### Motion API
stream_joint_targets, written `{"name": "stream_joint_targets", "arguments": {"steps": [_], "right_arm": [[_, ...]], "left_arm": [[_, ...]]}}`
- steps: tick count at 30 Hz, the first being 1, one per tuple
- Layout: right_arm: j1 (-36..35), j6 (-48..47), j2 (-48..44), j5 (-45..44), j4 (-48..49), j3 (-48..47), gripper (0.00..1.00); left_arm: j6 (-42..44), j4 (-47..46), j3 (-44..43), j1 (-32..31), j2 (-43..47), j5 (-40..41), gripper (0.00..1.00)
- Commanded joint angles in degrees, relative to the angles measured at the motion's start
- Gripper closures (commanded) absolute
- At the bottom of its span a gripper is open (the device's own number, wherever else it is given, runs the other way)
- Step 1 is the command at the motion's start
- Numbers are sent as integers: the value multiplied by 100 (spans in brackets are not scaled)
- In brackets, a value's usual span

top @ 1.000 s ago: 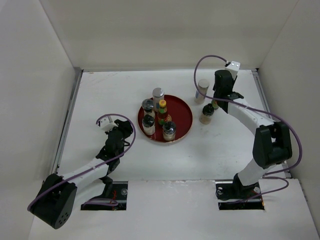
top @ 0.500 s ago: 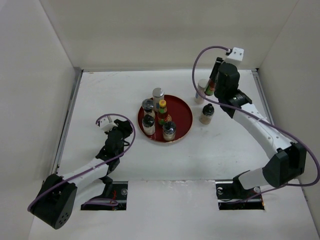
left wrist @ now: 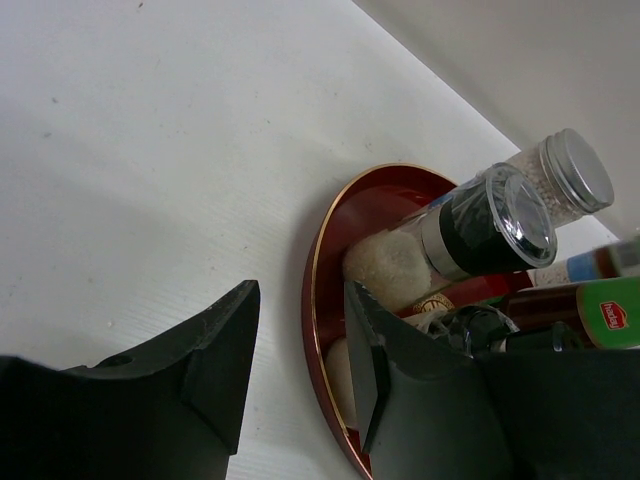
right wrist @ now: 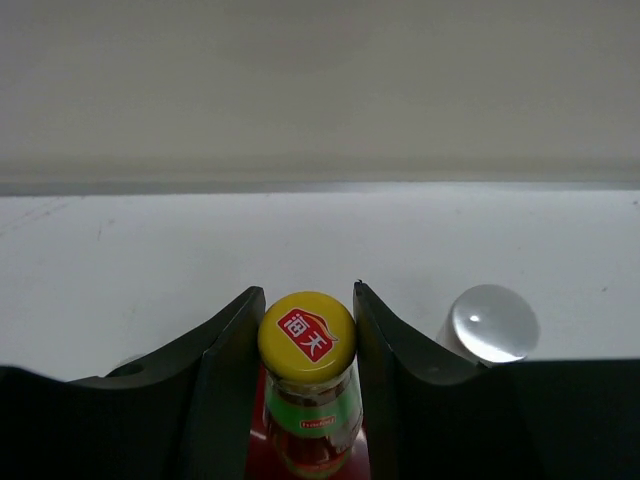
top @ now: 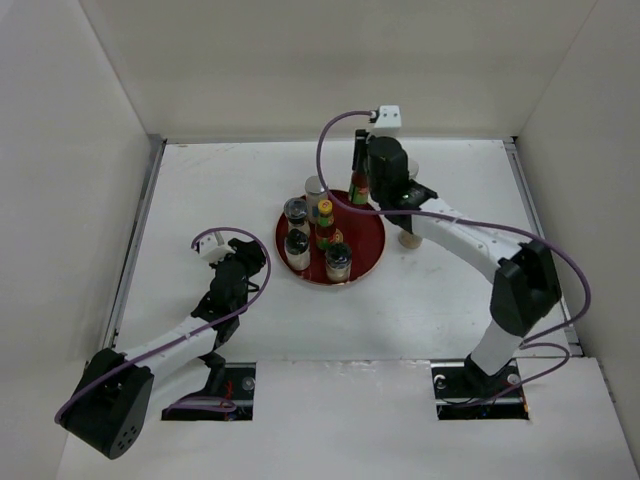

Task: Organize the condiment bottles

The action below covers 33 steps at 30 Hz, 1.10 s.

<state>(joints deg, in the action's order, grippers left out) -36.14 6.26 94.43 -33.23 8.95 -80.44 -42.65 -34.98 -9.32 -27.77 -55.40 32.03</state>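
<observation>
My right gripper (top: 362,178) is shut on a slim yellow-capped, red-labelled sauce bottle (top: 360,190) and holds it over the far right rim of the round red tray (top: 372,240). In the right wrist view the fingers clamp just under the yellow cap (right wrist: 307,335). On the tray stand a second sauce bottle (top: 325,222), a silver-topped shaker (top: 316,187) and three dark-lidded jars (top: 296,210). A second shaker (top: 410,168) and a jar (top: 408,238) stand right of the tray, partly hidden by the arm. My left gripper (top: 248,258) is open and empty, left of the tray.
The left wrist view shows the tray's rim (left wrist: 315,290) just past my open fingers, with a jar (left wrist: 490,225) and shaker (left wrist: 565,180) behind. White walls enclose the table on three sides. The right wrist view shows the loose shaker's top (right wrist: 490,322).
My right gripper has lifted the sauce bottle from the right of the table and carried it left, to above the tray's far right rim. The left arm has not moved.
</observation>
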Motion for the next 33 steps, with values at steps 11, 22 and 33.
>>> {"name": "stream_joint_targets", "arguments": {"steps": [11,22,33], "right_arm": [[-126,59,1244,150,1135,-991,76],[-187,217,1420,194,1188,-482,60],[-266,262,525,212,1118,11,22]], "left_arm": [[-59,-316,-35,83,73,-74,63],[-94,-316,-52,101,55,-171,63],[-129,-316,-61,153,-24,-206,63]]}}
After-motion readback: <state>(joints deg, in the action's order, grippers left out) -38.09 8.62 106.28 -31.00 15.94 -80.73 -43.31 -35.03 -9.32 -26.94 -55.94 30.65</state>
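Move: The right hand holds the yellow-capped sauce bottle high over the plate's far side. Its spot on the plate lies about 4 cm ahead, 5 cm left and some 26 cm below that hand. Left of the spot stands the tall silver-lidded jar, level with the hand and 13 cm to its left. The sauce bottle already standing is 7 cm back and 11 cm left, and the grey-lidded can 5 cm ahead and 11 cm right. From the left hand, the spot is about 19 cm ahead and 35 cm right. The right hand sets the held sauce bottle down on the far part of the plate, sinking about 10 cm while easing left and forward, fast at first, then slowing, with a slight tip down. The fingers then open wide and let go of the bottle, and the hand starts backing up and away by 2 to 3 cm, levelling again. ##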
